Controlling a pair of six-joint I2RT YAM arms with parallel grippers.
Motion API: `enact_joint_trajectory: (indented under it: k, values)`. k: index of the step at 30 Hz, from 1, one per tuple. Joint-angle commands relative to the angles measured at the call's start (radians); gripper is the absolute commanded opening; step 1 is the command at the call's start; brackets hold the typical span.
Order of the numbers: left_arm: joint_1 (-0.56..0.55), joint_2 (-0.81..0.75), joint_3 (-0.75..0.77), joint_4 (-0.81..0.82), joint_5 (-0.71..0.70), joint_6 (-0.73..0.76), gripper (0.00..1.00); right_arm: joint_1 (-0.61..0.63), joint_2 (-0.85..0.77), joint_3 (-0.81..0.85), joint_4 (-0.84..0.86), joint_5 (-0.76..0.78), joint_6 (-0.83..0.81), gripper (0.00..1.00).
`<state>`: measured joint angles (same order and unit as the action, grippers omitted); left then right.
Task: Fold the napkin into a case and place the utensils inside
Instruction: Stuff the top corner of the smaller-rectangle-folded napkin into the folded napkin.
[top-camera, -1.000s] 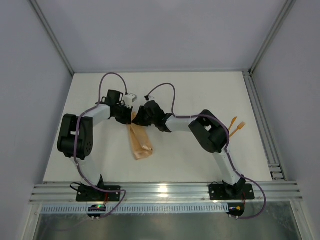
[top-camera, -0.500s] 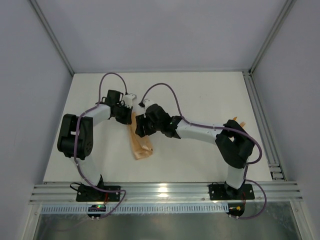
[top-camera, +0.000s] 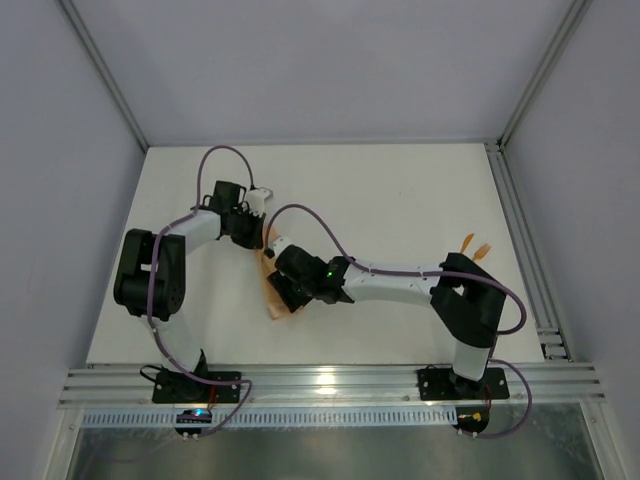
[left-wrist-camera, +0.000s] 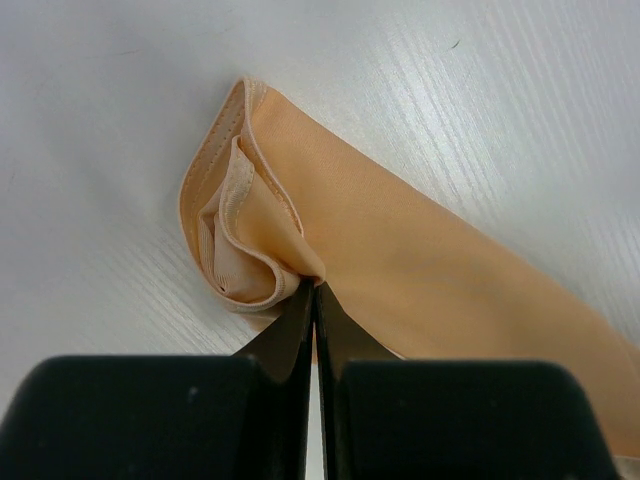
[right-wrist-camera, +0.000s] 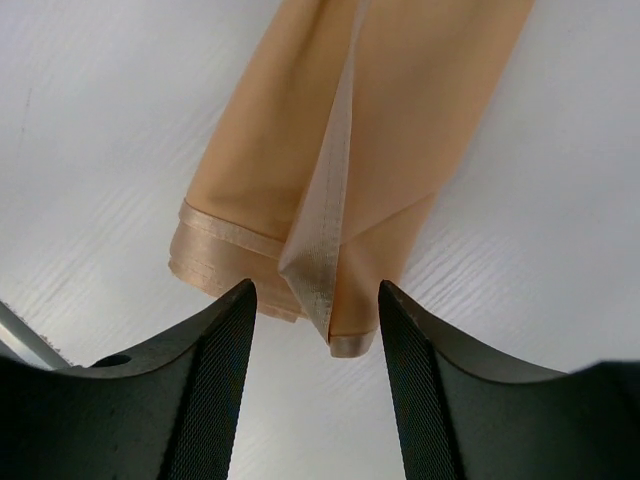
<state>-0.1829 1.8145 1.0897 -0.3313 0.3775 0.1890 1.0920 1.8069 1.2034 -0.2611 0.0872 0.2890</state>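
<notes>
The peach-orange napkin (top-camera: 268, 275) lies folded into a narrow strip, running from the far left toward the near edge. My left gripper (top-camera: 261, 236) is at its far end, shut on a bunched fold of the cloth (left-wrist-camera: 300, 230), fingertips together (left-wrist-camera: 316, 292). My right gripper (top-camera: 284, 296) hovers over the near end, open, its two fingers either side of the layered hem (right-wrist-camera: 320, 250) without touching it. The bright-orange utensils (top-camera: 473, 248) lie far to the right, partly behind the right arm's elbow.
The right arm's elbow (top-camera: 470, 300) stretches low across the table toward the right. An aluminium rail (top-camera: 330, 382) runs along the near edge and another (top-camera: 525, 255) along the right side. White walls enclose the table.
The right gripper has travelled from the napkin's far end down to its near end and opened its jaws. The left gripper has stayed shut on the far end.
</notes>
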Motion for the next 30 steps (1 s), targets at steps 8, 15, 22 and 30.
enact_joint_trajectory:
  k: [8, 15, 22, 30]
  values:
    - [0.000, 0.019, -0.060, -0.034, -0.051, 0.006, 0.00, 0.058, 0.054, 0.114, -0.052, 0.177, -0.089, 0.09]
    - [0.002, 0.025, -0.059, -0.032, -0.063, -0.005, 0.00, 0.114, 0.121, 0.193, -0.038, 0.126, -0.204, 0.03]
    - [0.007, 0.028, -0.065, -0.032, -0.068, -0.008, 0.00, 0.143, 0.205, 0.211, -0.029, 0.028, -0.281, 0.03]
    - [0.016, 0.023, -0.059, -0.037, -0.066, -0.008, 0.00, 0.141, 0.275, 0.246, -0.026, -0.043, -0.283, 0.04]
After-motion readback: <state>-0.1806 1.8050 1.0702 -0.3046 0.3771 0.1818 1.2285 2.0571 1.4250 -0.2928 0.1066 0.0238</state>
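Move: Just under the right hand's open fingers, some 2 cm down and practically level otherwise, lies the pale folded-over corner of the napkin. The napkin's near end is about 4 cm back, 1 cm left and 5 cm down. The far part that the left gripper pinches is about 13 cm ahead, 5 cm left and 4 cm down. From the left hand, that folded corner lies roughly 13 cm back, 5 cm to its right and 2 cm higher. Closing from about half open to shut while sinking a centimetre, the right fingers pinch the folded corner, then carry it some 6 cm left, first lifting slightly, then drawing about 3 cm back and dropping towards the table to end 4 cm lower. The wrist turns about 20 degrees counter-clockwise; the left hand stays put, keeping the far part pinched. ##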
